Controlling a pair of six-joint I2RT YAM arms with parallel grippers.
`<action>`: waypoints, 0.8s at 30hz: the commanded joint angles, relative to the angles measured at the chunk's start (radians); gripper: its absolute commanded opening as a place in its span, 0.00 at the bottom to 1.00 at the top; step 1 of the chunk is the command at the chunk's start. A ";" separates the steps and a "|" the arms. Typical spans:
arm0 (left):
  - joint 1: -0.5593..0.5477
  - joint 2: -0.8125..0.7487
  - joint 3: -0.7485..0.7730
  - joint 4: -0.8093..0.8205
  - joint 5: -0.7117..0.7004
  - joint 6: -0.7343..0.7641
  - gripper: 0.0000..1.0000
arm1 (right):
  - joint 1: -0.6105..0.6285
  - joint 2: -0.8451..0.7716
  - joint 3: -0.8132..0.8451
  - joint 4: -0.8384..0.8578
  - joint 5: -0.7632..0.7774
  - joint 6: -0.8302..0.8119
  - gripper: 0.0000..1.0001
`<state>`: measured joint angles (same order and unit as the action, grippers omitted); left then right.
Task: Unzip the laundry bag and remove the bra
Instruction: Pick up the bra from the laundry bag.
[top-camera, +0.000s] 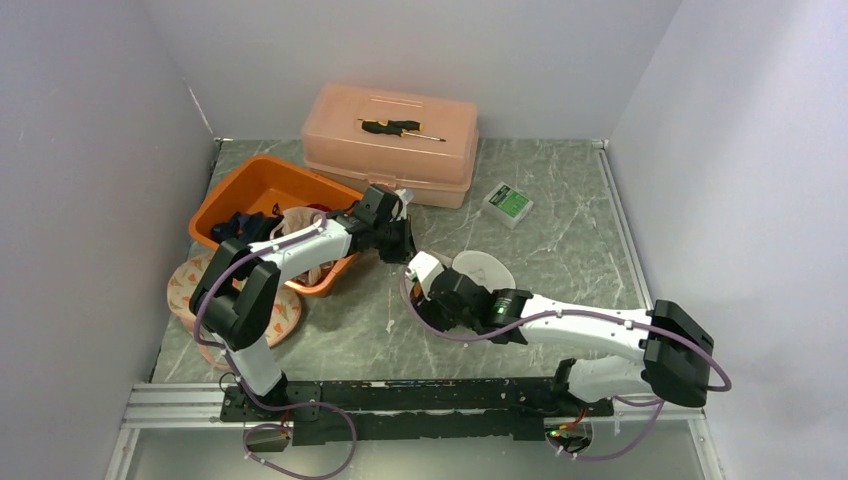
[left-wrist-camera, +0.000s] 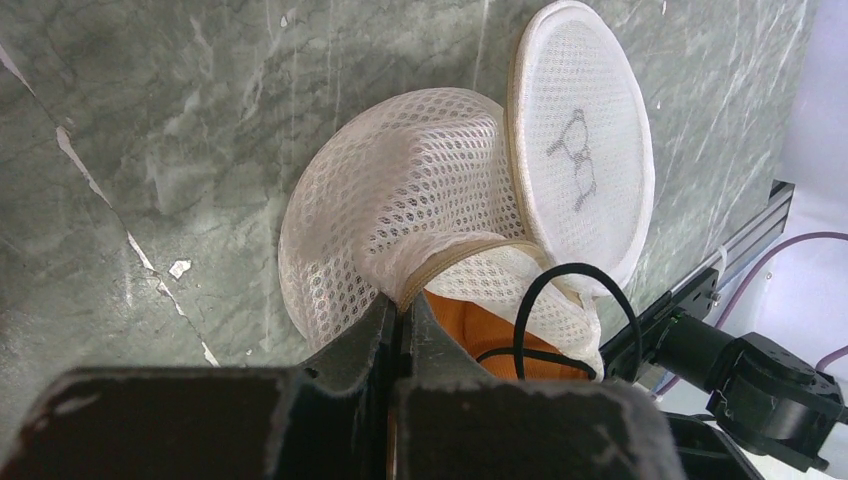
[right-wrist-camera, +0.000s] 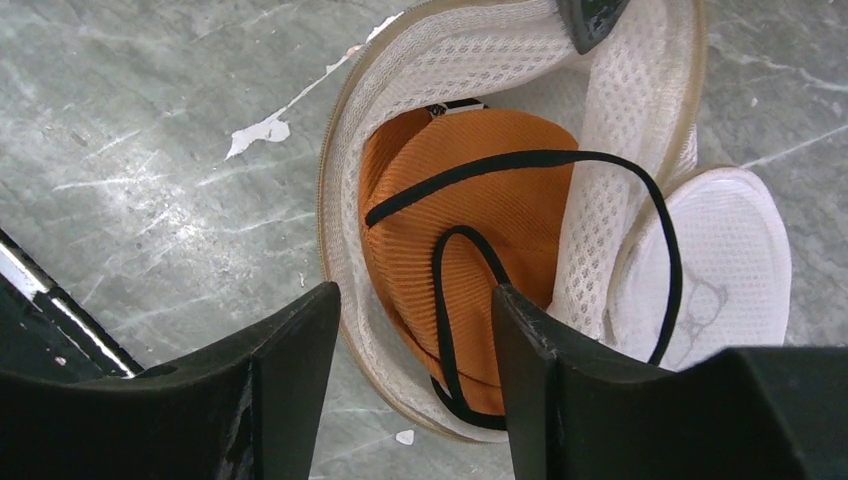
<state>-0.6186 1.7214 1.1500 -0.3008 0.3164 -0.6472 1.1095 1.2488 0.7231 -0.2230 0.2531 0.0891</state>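
The white mesh laundry bag (right-wrist-camera: 600, 200) lies on the marble table with its mouth pulled wide and its round lid (left-wrist-camera: 580, 140) flipped aside. Inside sits the orange bra (right-wrist-camera: 470, 230), with black straps looping out over the rim. My left gripper (left-wrist-camera: 405, 305) is shut on the bag's tan rim, holding the mouth up; its fingertip (right-wrist-camera: 590, 18) shows at the top of the right wrist view. My right gripper (right-wrist-camera: 412, 292) hangs open just above the bra, its fingers straddling the bag's near rim and holding nothing. From above, both grippers (top-camera: 405, 248) (top-camera: 432, 285) meet at the bag (top-camera: 485, 270).
A pink toolbox (top-camera: 392, 143) with a screwdriver (top-camera: 398, 127) on its lid stands at the back. An orange basin (top-camera: 265, 190) of clothes sits at the left under my left arm, a patterned plate (top-camera: 285, 315) beside it. A small green-and-white box (top-camera: 508, 202) lies at the back right.
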 joint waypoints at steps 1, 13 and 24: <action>0.002 -0.011 -0.001 0.018 0.028 0.002 0.03 | 0.004 0.036 0.040 0.028 0.027 -0.012 0.58; 0.002 -0.027 -0.024 0.027 0.040 0.000 0.03 | 0.005 0.031 0.026 0.061 0.078 0.016 0.13; 0.002 -0.083 -0.101 0.108 0.046 -0.047 0.03 | -0.047 -0.166 -0.082 0.210 -0.099 0.142 0.00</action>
<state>-0.6186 1.7065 1.0698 -0.2554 0.3443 -0.6701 1.0985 1.1801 0.6842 -0.1513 0.2497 0.1471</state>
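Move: The bra lies in the opened laundry bag just under the right fingers, its middle roughly 4 cm below them and about 1 cm forward and 1 cm left. The bag rim pinched by the left gripper is some 8 cm ahead and 3 cm left of the right hand, about level in height; the bag lid lies about 9 cm ahead, 10 cm right and 7 cm below. From the left hand the bra is about 7 cm back, 5 cm right and 4 cm down. The right hand sinks about 2 cm into the mouth of the laundry bag with its fingers apart and closes them fully on a fold of the orange bra near the black strap, then turns back up and lifts about 4 cm with that pinch, rolling some 10 degrees so that its left side rises. The left hand keeps the far part of the bag rim pinched all along and, from about halfway, eases back and down, roughly 1.5 cm each way, as the right hand comes up. ##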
